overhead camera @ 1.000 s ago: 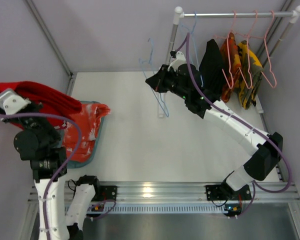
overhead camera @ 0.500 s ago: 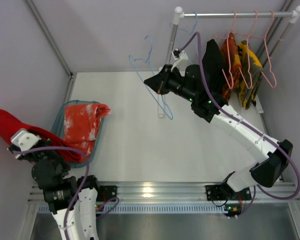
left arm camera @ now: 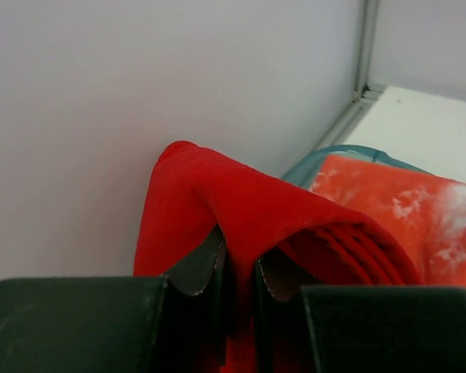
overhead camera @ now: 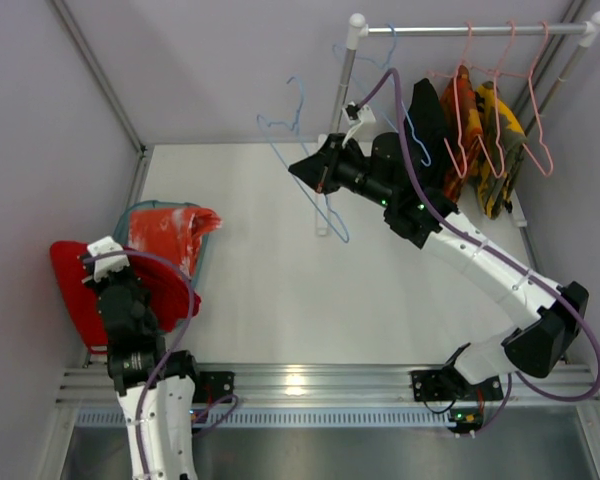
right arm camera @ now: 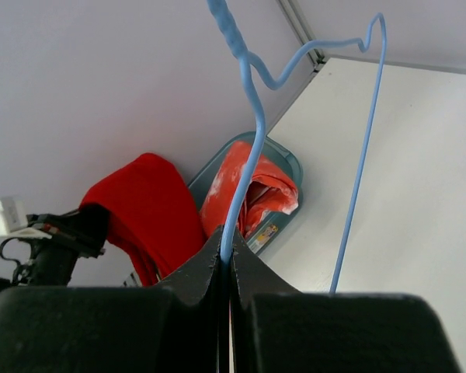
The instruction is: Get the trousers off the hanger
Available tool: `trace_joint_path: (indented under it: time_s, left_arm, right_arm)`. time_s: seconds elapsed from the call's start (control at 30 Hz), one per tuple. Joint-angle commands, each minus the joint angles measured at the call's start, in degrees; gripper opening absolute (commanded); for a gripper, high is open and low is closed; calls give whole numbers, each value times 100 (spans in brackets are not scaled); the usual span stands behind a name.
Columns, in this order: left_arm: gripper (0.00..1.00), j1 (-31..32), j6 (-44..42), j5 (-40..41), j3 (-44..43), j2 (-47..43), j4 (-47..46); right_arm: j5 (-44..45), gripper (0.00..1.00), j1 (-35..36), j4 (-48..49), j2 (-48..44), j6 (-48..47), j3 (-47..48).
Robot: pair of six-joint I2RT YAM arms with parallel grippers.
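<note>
My left gripper point(overhead camera: 92, 258) point(left arm camera: 239, 268) is shut on the plain bright red trousers point(overhead camera: 75, 295) point(left arm camera: 217, 194), held at the table's left edge beside the teal bin point(overhead camera: 202, 245). The orange-red trousers with whitish blotches point(overhead camera: 170, 232) point(left arm camera: 404, 210) point(right arm camera: 245, 186) lie in that bin. My right gripper point(overhead camera: 315, 172) point(right arm camera: 226, 260) is shut on a bare blue wire hanger point(overhead camera: 315, 195) point(right arm camera: 252, 132), held in the air left of the rack. The red trousers also show in the right wrist view point(right arm camera: 151, 214).
A clothes rack point(overhead camera: 460, 30) stands at the back right with pink hangers point(overhead camera: 500, 90) carrying a black garment point(overhead camera: 425, 125) and yellow-and-orange garments point(overhead camera: 485, 130). A rack post point(overhead camera: 342, 100) stands behind the right gripper. Walls close in on the left and back.
My left arm has swung down and rightward with the red trousers, from high at the far left to beside the bin. My right gripper raised the blue hanger slightly, then held.
</note>
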State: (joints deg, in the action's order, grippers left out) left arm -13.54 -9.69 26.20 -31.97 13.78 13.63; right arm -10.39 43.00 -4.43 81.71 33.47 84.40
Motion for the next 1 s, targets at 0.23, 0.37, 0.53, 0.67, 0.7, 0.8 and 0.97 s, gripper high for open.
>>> trace_joint_path:
  time_s: [0.23, 0.37, 0.53, 0.67, 0.7, 0.8, 0.97]
  left_arm:
    - [0, -35, 406, -2072, -239, 2730, -2672]
    - [0, -35, 740, -2837, -661, 3893, -2514]
    - [7, -35, 943, -2936, -899, 5158, -2339]
    - [35, -35, 1135, -3181, -847, 5267, -2207]
    - [41, -35, 1171, -3400, -864, 5214, -2120]
    - [64, -35, 1251, -3761, -1074, 4811, -1576]
    - [78, -35, 1382, -3877, -1830, 3949, -64]
  right_arm:
    - [37, 0, -64, 21, -393, -254, 173]
    - [72, 0, -90, -32, -472, -262, 112]
    - [81, 0, -108, -76, -595, -324, 94]
    - [72, 0, -108, -94, -727, -429, 68]
    - [72, 0, -108, -102, -744, -447, 59]
    - [81, 0, -108, -111, -841, -535, 33]
    - [90, 0, -108, -111, -1025, -623, -55]
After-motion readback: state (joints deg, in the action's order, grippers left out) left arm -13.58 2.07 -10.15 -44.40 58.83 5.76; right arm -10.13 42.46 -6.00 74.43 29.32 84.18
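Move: The open tray, where the held red trousers are to go, has its middle about 14 cm ahead of the left hand, 2 cm to its right and some 24 cm lower. The orange patterned trousers in it lie about 20 cm ahead, 4 cm right and 21 cm below. From the right hand, which holds the bare blue hanger, the rail's left end is roughly 27 cm ahead, 16 cm right and 20 cm up. The empty hanger there hangs 25 cm ahead, 15 cm right and 5 cm higher. Bring the left gripper forward about 19 cm over the tray, sinking some 12 cm and easing right, with the wrist swinging clockwise about 30 degrees and tipping down. There open the fingers wide to let go of the red trousers, then draw up about 4 cm and slightly back. Meanwhile raise the right gripper about 4 cm, moving slightly right and back, and keep the blue hanger pinched. ##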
